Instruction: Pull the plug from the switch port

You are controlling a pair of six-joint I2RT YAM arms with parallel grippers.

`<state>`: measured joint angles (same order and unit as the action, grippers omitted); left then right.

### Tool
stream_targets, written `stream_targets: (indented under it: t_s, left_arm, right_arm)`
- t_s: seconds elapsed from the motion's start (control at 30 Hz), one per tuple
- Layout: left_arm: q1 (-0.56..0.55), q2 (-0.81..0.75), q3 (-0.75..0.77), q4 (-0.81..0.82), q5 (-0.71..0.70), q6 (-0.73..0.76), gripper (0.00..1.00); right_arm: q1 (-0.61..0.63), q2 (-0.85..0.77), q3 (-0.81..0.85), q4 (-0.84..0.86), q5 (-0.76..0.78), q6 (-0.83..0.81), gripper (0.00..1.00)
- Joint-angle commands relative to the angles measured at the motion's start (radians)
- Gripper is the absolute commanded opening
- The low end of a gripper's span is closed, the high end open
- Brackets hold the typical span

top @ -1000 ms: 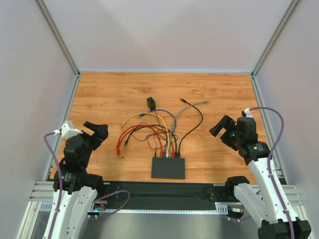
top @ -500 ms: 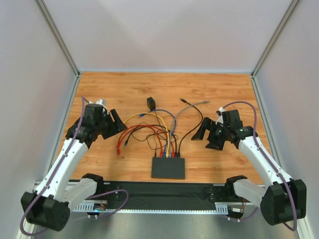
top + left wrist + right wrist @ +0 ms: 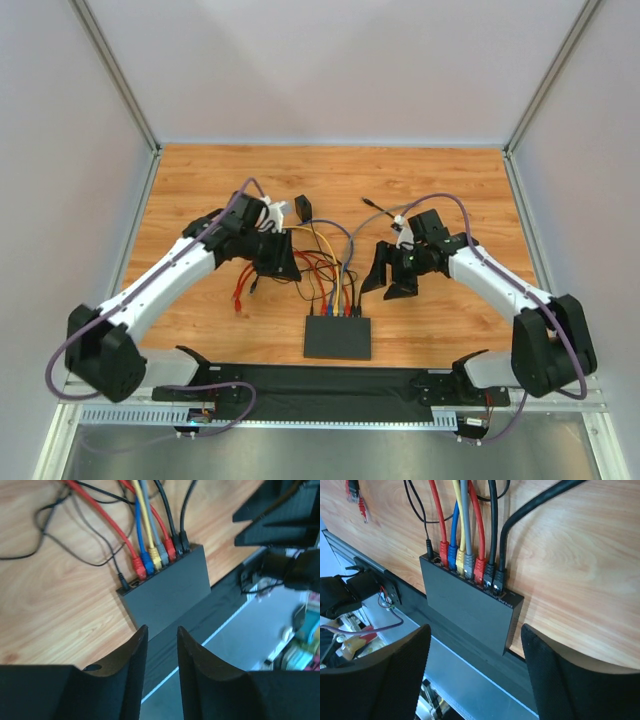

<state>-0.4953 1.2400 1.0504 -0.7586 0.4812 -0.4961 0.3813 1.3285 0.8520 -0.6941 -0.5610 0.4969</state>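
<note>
The switch (image 3: 338, 338) is a flat black box at the table's near edge, also seen in the left wrist view (image 3: 167, 592) and the right wrist view (image 3: 467, 602). A row of plugs sits in its far edge: red (image 3: 443, 547), blue (image 3: 452, 552), yellow (image 3: 460, 557), grey (image 3: 469, 565), red (image 3: 480, 567) and two black (image 3: 494, 575). My left gripper (image 3: 287, 266) hovers over the cable tangle, left of and beyond the switch; its jaws (image 3: 161, 630) stand narrow and empty. My right gripper (image 3: 388, 285) hangs right of the cables, wide open (image 3: 475, 630), holding nothing.
A small black cube (image 3: 303, 208) stands behind the tangle. Loose cable ends lie around it: red (image 3: 238, 300) at the left, grey (image 3: 415, 205) and black (image 3: 368, 201) at the right. A black mounting rail (image 3: 300, 385) runs just in front of the switch.
Both arms have swung in from the table's sides toward the cables above the switch. The left jaws have narrowed; the right jaws stay wide.
</note>
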Motion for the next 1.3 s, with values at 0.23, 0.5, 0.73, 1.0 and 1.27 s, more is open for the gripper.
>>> stream_targets:
  t_s: [0.23,0.5,0.73,1.0,1.27]
  left_arm:
    - [-0.196,0.309,0.143,0.045,0.209,0.2,0.3]
    - [-0.273,0.498,0.186,0.022,0.198,0.245,0.08]
    - [-0.281,0.561,0.197,0.011,0.188,0.255,0.01]
    - [-0.307,0.628,0.232,-0.021,0.197,0.31,0.0]
    - [-0.308,0.687,0.307,-0.087,0.183,0.292,0.0]
  right_arm:
    - [0.002,0.153,0.015,0.134,-0.154,-0.138,0.42]
    - [0.001,0.189,-0.053,0.202,-0.149,-0.116,0.42]
    - [-0.005,0.248,-0.099,0.287,-0.188,-0.123,0.28]
    - [-0.012,0.291,-0.131,0.352,-0.211,-0.124,0.23]
    - [-0.012,0.322,-0.16,0.419,-0.289,-0.107,0.26]
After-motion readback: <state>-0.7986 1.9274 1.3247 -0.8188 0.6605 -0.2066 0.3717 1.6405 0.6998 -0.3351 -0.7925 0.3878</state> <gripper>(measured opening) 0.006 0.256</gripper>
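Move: The right hand's target is the rightmost black plug, about 4 cm to its left, 1 cm back and some 9 cm below. Its twin black plug sits a further 1 cm left, then the red plug, roughly 7 cm left of the hand. The left hand goes for the switch box, its middle about 12 cm right, 9 cm back and 15 cm below; the power plug lies 6 cm right and 4 cm back of this hand, at a similar depth. Down towards the rightmost black plug sinks the right hand, some 7.5 cm with a slight drift left, its fingers narrowing from wide to about a quarter open. The left hand sweeps right and back, then drops over the switch box, about 10 cm right and 11 cm down in all, turning roughly 35 degrees clockwise, tipping steeper and shutting its fingers empty. No contact can be made out for either hand. ##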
